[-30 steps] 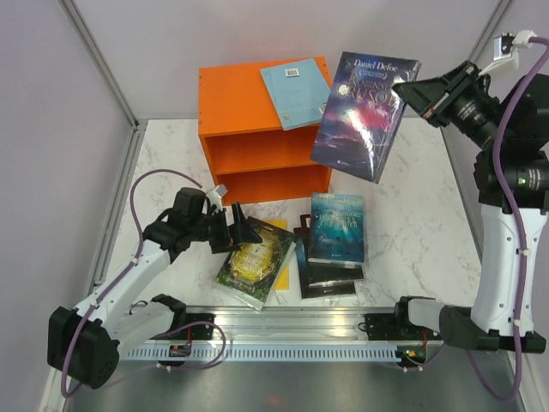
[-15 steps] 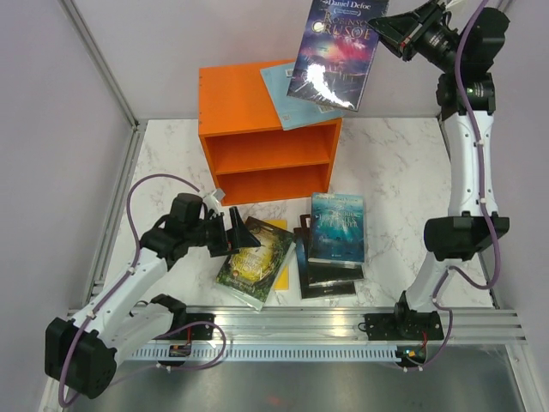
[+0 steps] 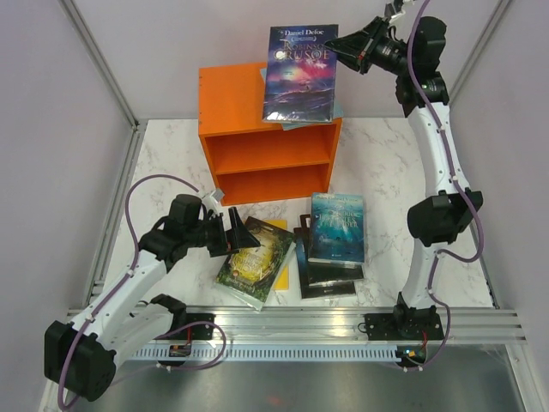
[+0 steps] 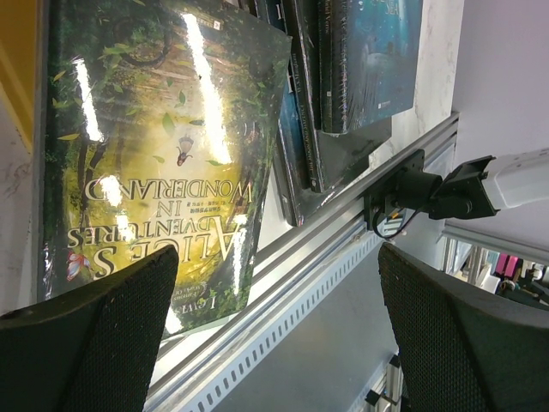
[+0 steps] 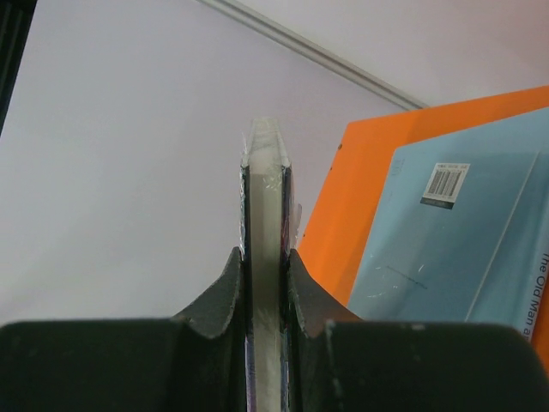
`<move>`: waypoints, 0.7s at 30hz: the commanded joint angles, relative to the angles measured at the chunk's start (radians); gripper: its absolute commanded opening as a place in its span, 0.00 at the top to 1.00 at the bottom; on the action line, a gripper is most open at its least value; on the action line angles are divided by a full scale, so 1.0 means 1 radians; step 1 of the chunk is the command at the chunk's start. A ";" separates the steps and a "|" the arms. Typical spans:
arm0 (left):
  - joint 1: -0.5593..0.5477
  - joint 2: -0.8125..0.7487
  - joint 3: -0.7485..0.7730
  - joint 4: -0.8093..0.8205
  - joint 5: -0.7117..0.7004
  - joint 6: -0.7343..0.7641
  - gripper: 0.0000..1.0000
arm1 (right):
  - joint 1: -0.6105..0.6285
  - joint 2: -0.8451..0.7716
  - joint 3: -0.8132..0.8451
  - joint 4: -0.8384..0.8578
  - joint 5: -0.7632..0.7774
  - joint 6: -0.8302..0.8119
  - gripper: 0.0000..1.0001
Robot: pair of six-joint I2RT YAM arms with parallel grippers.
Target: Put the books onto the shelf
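Observation:
The orange shelf (image 3: 232,103) stands at the back of the table. My right gripper (image 3: 340,45) is shut on the purple-blue galaxy book (image 3: 298,73), holding it by its right edge above the shelf's flat top. In the right wrist view this book (image 5: 266,172) stands edge-on between the fingers, with a light blue book (image 5: 463,232) lying on the shelf top (image 5: 360,189) beyond. My left gripper (image 3: 236,233) is open and empty, low over the green-gold book (image 3: 257,257) (image 4: 154,146). A teal book (image 3: 336,225) lies on black books (image 3: 326,279), and a yellow book (image 3: 286,270) pokes out beside them.
An aluminium rail (image 3: 343,322) (image 4: 300,257) runs along the near edge, carrying both arm bases. Purple walls close in the marble table (image 3: 403,172) at the left, back and right. The shelf's two front compartments (image 3: 270,167) face the arms.
My right arm has swung the galaxy book left, from beside the shelf's right end to above its top. The left gripper has hardly moved.

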 commanded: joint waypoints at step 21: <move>-0.002 0.011 -0.009 0.026 -0.036 0.018 0.00 | 0.001 0.177 0.022 -0.010 -0.001 -0.103 0.91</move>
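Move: Some 12 cm below the right hand, about 8 cm to its left and 3 cm back, lies the middle of the blue book already on top of the shelf. The Robinson Crusoe book, gripped by its right edge, has its middle about 9 cm left, 6 cm back and 2 cm lower; the shelf's top panel centres roughly 17 cm left, 3 cm back and 13 cm down. For the left hand, the blue book is about 29 cm ahead, 15 cm right and 22 cm up. Lowering the Robinson Crusoe book towards the blue book on top of the shelf, the right hand sinks about 9 cm while going some 5 cm forward, tipping its forward side down by about 10 degrees. The fingers keep their pinch on the right edge, and the hand comes to a stop with the near end of the held book seeming to rest on the blue one. ##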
